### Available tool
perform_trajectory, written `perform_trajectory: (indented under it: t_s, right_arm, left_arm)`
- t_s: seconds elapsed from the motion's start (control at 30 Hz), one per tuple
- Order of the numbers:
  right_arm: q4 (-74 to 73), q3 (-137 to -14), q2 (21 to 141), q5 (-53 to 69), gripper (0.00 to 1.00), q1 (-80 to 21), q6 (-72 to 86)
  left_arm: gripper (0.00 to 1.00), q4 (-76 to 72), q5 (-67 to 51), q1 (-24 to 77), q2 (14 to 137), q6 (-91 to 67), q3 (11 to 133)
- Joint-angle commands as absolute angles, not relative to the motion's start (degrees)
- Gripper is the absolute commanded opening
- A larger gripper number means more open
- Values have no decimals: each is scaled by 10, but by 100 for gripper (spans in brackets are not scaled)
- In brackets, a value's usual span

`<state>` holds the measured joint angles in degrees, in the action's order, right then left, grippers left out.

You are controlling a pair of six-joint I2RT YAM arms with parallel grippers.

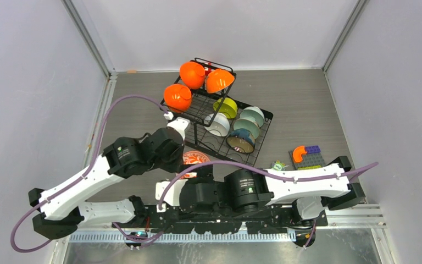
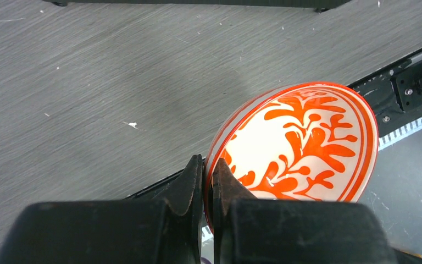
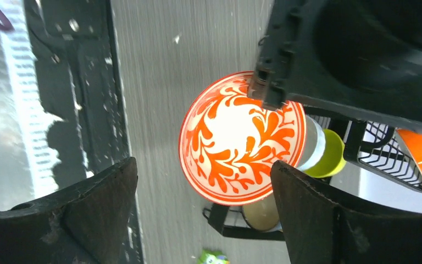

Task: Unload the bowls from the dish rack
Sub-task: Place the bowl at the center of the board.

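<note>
My left gripper [image 2: 209, 179] is shut on the rim of a white bowl with a red pattern [image 2: 307, 143], held on edge above the table. In the top view this bowl [image 1: 196, 158] hangs just in front of the dish rack [image 1: 220, 118], at the left gripper [image 1: 185, 154]. My right gripper [image 3: 203, 165] stands open in front of the same bowl [image 3: 236, 137] without touching it. In the rack sit three orange bowls [image 1: 192, 74], a lime-yellow one [image 1: 226, 107], a white one [image 1: 218, 125], mint ones [image 1: 253, 115] and a dark one [image 1: 240, 142].
A toy block piece [image 1: 306, 157] and a small green owl [image 1: 278, 165] lie right of the rack, the owl [image 3: 214, 257] also low in the right wrist view. The arms' black base rail [image 1: 225, 217] runs along the near edge. Both arms crowd the space before the rack.
</note>
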<state>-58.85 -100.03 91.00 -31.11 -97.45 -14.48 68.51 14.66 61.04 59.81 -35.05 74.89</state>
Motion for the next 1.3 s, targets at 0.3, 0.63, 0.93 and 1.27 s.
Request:
perform_trajectory:
  t_s: [0.3,0.63,0.93,1.27]
  right_arm:
    - [-325,-862,675,-268,95,-808,297]
    - [-268,-775,691,-281,84,-781,397]
    - [-339,-856,782,-334,63,-779,399]
    - [-403,-902,854,-330,51,-777,403]
  left_arm:
    - [0,662,295,612,447,-478,685]
    - [0,694,329,611,415,-563,648]
    - [0,688,319,612,441,-589,663]
    - [0,715,306,611,446,-632,677]
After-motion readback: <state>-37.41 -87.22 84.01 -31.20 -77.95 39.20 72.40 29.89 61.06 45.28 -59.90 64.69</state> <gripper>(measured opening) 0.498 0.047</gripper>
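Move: The patterned bowl is already held by its rim in the left gripper, its middle about 6 cm right, 3 cm ahead and 1 cm below that hand. From the just-opened right gripper, the bowl's middle lies roughly 7 cm ahead, 2 cm left and 5 cm below. Counted from the right hand, the dish rack's middle is some 20 cm ahead and 6 cm right, and the dark blue bowl in it 16 cm ahead and 14 cm right. Keep the left gripper shut on the rim and carry the bowl left about 8 cm, easing back slightly while turning it counter-clockwise. Lift the open right gripper off some 10 cm, swinging forward and right, then lower it leftward towards the bowl's right rim, rolling the wrist about 75 degrees clockwise and closing the fingers to half. ##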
